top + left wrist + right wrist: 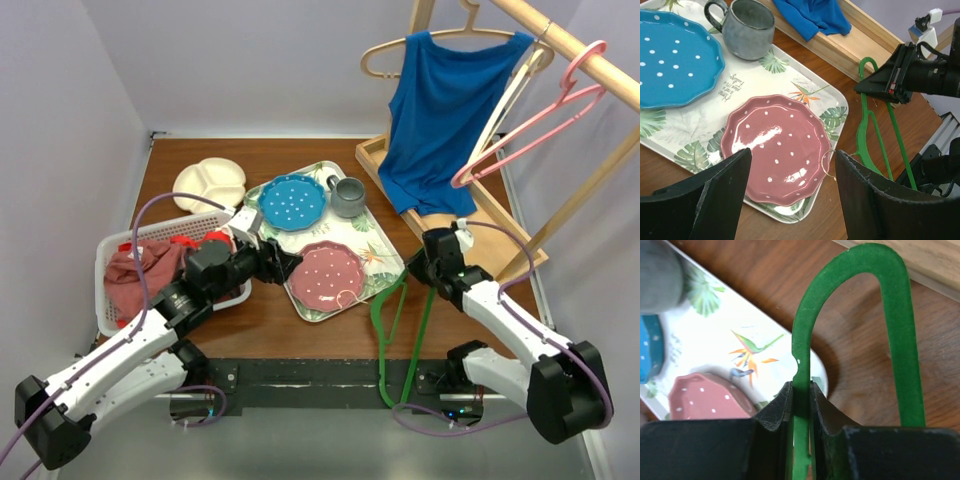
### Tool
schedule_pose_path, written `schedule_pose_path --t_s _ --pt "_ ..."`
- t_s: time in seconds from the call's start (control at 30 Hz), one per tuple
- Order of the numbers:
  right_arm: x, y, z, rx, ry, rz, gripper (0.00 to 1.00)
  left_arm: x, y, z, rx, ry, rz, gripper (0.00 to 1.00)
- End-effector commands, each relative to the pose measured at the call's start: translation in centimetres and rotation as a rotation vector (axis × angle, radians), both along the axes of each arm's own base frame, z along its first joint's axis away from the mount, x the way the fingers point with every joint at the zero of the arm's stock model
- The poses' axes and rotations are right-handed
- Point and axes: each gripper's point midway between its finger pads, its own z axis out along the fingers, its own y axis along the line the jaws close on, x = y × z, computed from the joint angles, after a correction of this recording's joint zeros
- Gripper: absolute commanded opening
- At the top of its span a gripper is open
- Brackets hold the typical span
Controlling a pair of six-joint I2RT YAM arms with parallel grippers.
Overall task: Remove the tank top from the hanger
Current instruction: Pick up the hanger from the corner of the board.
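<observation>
The blue tank top point(445, 110) hangs on a pale wooden hanger point(385, 52) from the rack's rail at the back right; its hem point(815, 15) rests on the rack's wooden base. My right gripper point(415, 268) is shut on one arm of a green hanger point(802, 335) held above the table, its fingertips point(801, 390) pinching the green bar just right of the tray. That green hanger point(385, 320) reaches to the table's near edge. My left gripper point(792, 160) is open and holds nothing, hovering over the pink plate point(775, 147).
A leaf-print tray point(385, 262) holds a blue plate point(293, 200), the pink plate and a grey mug point(348, 196). A white divided plate point(210, 184) and a white basket point(115, 310) of red cloth are at the left. Pink point(560, 100) and white hangers point(510, 95) hang on the rail.
</observation>
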Motion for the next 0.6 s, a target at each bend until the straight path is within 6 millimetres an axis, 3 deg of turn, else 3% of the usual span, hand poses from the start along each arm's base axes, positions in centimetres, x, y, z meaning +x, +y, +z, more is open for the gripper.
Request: schedule_pose_path --t_s 0.0,0.23,0.37,0.4,0.43,0.5,0.57 --pt "1.0 0.6 3.3 0.022 -0.060 0.028 0.00 0.1 -1.7 2.9 -0.026 -0.077 -0.087 0.72" --pt "1.9 5.0 7.3 0.101 -0.153 0.312 0.00 -0.8 -5.1 3.2 0.102 -0.010 -0.332 0.72" --pt "1.6 8.7 10.7 0.208 -0.256 0.523 0.00 -2.7 -7.3 4.0 -0.004 0.003 -0.479 0.71" --pt "1.8 9.3 11.8 0.228 -0.297 0.558 0.00 -3.5 -7.5 3.2 -0.041 0.047 -0.505 0.71" --pt "1.6 9.9 12.3 0.248 -0.311 0.590 0.00 -3.4 -8.1 4.5 -0.097 -0.003 -0.523 0.71" --pt "1.6 10.7 13.4 0.265 -0.328 0.634 0.00 -4.6 -8.9 3.5 -0.159 0.073 -0.579 0.71" --pt "1.9 11.0 14.7 0.266 -0.360 0.644 0.00 -4.9 -9.9 3.7 -0.200 0.080 -0.611 0.71"
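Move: The green hanger, already pinched near its far end by the right hand, has its middle roughly 26 cm to the left hand's right, 10 cm back and 17 cm below. Its hook lies about 14 cm to the left hand's right, level fore and aft and 17 cm lower; the pink plate is 7 cm ahead, 8 cm right and 18 cm down. From the right hand, the pink plate is straight left, about 21 cm, and 6 cm lower, with the mug 18 cm ahead, 16 cm left and slightly below. Keeping its pinch on the green hanger, the right hand lifts it about 9 cm while swinging left towards the space over the pink plate, turning some 30 degrees counter-clockwise and tipping its fingertips up a little. The left hand, fingers still open and empty, goes right towards the hanger, then also back and slightly up, turning clockwise as it goes, without yet touching the hanger. ##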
